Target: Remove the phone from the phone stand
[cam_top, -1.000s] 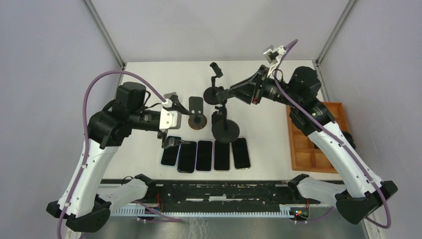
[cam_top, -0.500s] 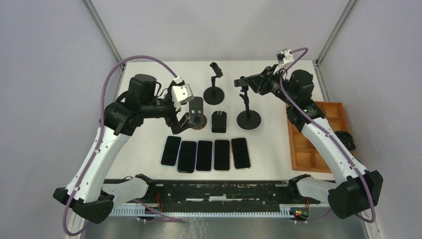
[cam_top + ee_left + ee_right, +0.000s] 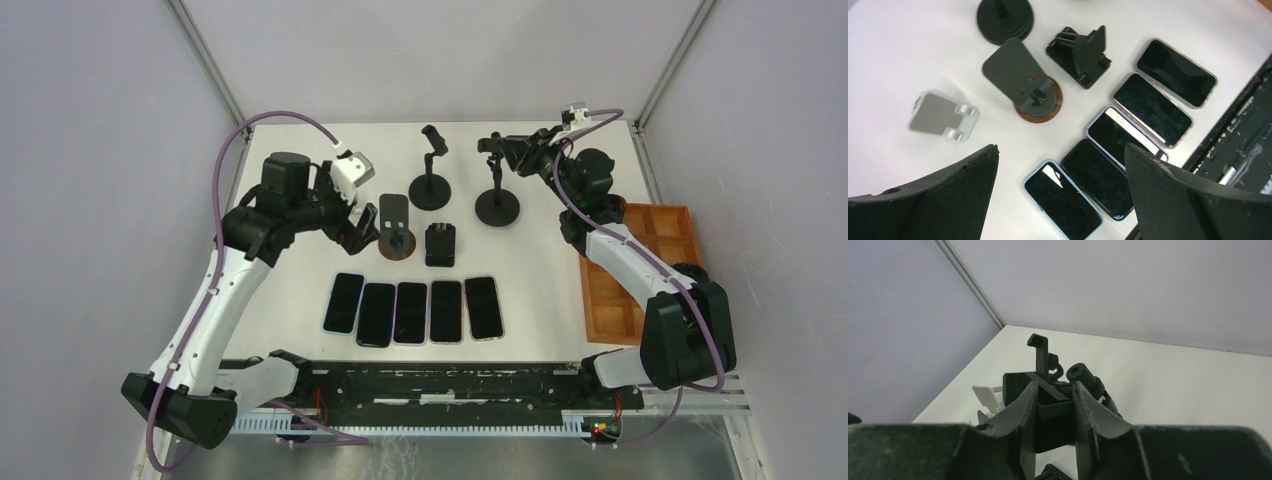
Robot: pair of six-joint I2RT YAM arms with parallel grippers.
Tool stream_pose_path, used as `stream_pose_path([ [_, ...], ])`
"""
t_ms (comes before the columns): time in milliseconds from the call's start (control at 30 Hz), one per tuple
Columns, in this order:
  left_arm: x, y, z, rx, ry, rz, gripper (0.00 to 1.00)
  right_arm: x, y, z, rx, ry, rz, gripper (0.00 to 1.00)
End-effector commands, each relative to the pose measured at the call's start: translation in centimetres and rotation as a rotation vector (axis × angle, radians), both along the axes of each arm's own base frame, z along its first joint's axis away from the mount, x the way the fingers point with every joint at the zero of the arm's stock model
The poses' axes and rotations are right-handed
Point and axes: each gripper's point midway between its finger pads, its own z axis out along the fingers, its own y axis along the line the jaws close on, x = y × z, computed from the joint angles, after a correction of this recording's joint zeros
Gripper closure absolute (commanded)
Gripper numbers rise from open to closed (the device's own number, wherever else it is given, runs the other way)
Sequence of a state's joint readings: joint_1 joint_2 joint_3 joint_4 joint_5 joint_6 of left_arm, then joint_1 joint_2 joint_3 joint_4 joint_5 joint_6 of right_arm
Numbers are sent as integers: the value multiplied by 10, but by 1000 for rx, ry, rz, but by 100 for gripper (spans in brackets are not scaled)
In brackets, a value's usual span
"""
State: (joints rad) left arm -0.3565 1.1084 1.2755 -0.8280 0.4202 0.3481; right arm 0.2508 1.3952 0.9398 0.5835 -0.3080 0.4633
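Several phones [image 3: 411,311] lie flat in a row near the table's front edge, also in the left wrist view [image 3: 1063,200]. None of the stands in view holds a phone. My right gripper [image 3: 500,147] is shut on the top clamp [image 3: 1054,425] of a black pole phone stand [image 3: 497,205] at the back right; the jaws [image 3: 1055,390] pinch the clamp from both sides. My left gripper [image 3: 358,222] hangs open [image 3: 1060,147] above the table, left of a stand with a wooden base [image 3: 397,238], with nothing between its fingers.
A second black pole stand [image 3: 431,185] stands at the back middle. A black folding stand [image 3: 440,244] sits beside the wooden-base one. A small silver stand [image 3: 943,116] lies under my left arm. A wooden compartment tray [image 3: 640,275] sits at the right edge.
My right gripper has carried the pole stand from the table's middle to the back right. My left gripper has moved back away from the phone row and come down.
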Motion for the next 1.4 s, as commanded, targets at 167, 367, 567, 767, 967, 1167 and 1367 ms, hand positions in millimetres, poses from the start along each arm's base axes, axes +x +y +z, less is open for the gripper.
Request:
stream_pose_path([
  [167,38,42,25,-56,-83,216,0,-22,-13,8,51,-196,-37,94],
  [367,54,57,26,-58,-159,280,0,-36,-22,-22,-82,-103,-58,4],
  [567,87,72,16,-73,-207,337,0,-55,-63,-13,-191,-68,-246,2],
  [767,100,86,-81,-85,-128,397,0,-92,-131,-28,-229,-16,-558,2],
  [967,114,93,-126,-152,-237,466,0,-149,-233,-102,-241,24,-1090,2],
  [1167,124,99,-159,-195,-250,503,0,-170,-257,-172,-401,113,-1211,2],
  [1367,130,105,-171,-207,-286,516,0,-179,-261,-213,-484,155,-1198,2],
])
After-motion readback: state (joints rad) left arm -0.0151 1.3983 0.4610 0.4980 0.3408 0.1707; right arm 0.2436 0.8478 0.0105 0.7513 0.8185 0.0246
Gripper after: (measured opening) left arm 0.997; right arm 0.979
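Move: The right fingers still grip the black phone stand by its head; its base belongs on the table some 28 cm below, about 3 cm ahead and 3 cm right. A second tall stand's base is roughly 8 cm ahead, 14 cm left; the tray lies about 42 cm right, 14 cm back. From the left hand, that base is some 30 cm right, 20 cm ahead; the pale stand is 12 cm left, 21 cm ahead. The right hand eases the gripped stand head about 3 cm down and a little less back, lets go by opening wide, rises slightly while backing off, then swings right, back and down beside the tray, turning clockwise some 65 degrees. The open, empty left hand drifts forward and left, then sinks about 20 cm to just short of the pale stand, turning counter-clockwise. ##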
